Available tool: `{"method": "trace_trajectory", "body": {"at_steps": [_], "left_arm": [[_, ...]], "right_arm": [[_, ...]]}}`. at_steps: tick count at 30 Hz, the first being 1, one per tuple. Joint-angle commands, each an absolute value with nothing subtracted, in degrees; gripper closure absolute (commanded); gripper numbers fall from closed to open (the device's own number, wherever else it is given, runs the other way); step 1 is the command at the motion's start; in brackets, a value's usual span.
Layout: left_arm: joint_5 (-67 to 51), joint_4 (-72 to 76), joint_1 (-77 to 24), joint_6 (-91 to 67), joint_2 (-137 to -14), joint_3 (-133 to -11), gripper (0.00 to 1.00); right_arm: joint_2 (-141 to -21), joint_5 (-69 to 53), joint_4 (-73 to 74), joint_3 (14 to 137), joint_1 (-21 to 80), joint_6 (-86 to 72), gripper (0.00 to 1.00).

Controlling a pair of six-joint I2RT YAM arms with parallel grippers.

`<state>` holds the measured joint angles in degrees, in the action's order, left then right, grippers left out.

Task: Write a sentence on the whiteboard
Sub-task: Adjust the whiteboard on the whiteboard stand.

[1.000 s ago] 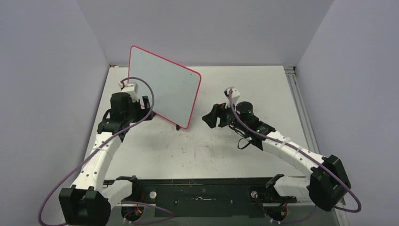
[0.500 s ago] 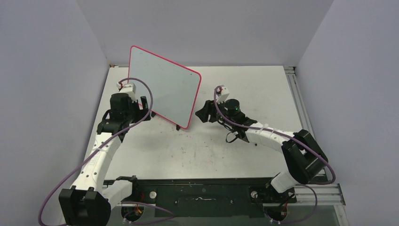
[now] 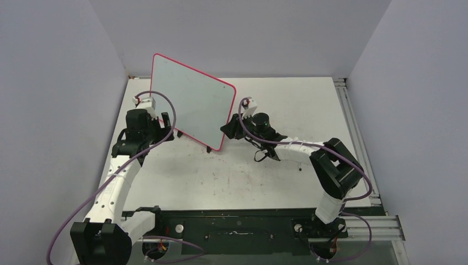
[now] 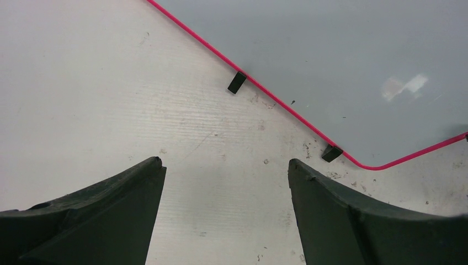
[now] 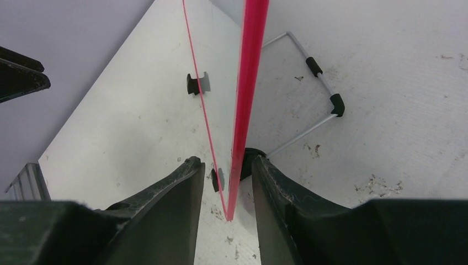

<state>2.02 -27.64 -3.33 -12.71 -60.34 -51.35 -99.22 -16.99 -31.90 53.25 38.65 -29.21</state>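
The whiteboard (image 3: 190, 105) stands tilted on the table, pale and glossy with a pink-red rim. No sentence shows on its face. My right gripper (image 3: 227, 130) is at the board's lower right edge. In the right wrist view the red rim (image 5: 251, 83) runs edge-on between the two fingers of that gripper (image 5: 226, 161), with a thin gap on each side. My left gripper (image 3: 167, 122) hangs by the board's lower left edge. Its jaws (image 4: 224, 163) are wide open over bare tabletop, with the board's face (image 4: 342, 66) just beyond them.
Small black feet (image 4: 237, 81) (image 4: 331, 153) sit under the board's lower rim. Behind the board a bent wire stand (image 5: 309, 61) with black caps rests on the scuffed white tabletop (image 3: 276, 182). Grey walls close in the table on three sides.
My right arm has reached left to the board's right edge and its jaws have narrowed round the rim. The left gripper has shifted slightly and stays open.
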Motion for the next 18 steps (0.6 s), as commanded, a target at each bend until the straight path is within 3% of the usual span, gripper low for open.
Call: {"method": "trace_trajectory", "body": {"at_steps": [1,6,11,18], "left_arm": [[0.67,-26.45,-2.47,-12.66,-60.34,-52.56,0.2],[0.45,-26.32,-2.37,-12.66,-60.62,-52.52,0.19],[0.44,-26.31,-2.21,-12.59,-60.98,-52.48,0.19],[0.18,-26.43,-1.93,-12.57,-61.61,-52.49,0.19]], "right_arm": [[-100.94,-18.63,-39.63,55.89,38.97,-30.36,0.64],[-102.87,-19.23,-41.57,56.67,39.02,-31.26,0.74],[-102.94,-19.25,-41.66,56.42,38.98,-30.86,0.94],[-100.39,-18.14,-42.31,51.93,38.78,-29.72,0.95]]}}
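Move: The whiteboard's right edge, a little above its lower right corner, is already between the right hand's open fingers, about 1 cm to the left of the hand and level with it. The stand's right foot lies some 6 cm back and 5 cm left, its left foot about 1 cm back and 16 cm left, both roughly 11 cm below. From the idle left hand, that edge is about 19 cm right, 1 cm back and some 4 cm lower. Shut the right fingers on the whiteboard's right edge, one pad on its front and one on its back, while easing the hand about 1.5 cm left, farther onto the board. Let it dip slightly on the way and come back up, with only a few degrees of wrist roll, and keep the pinch once the fingers stop on the edge. ##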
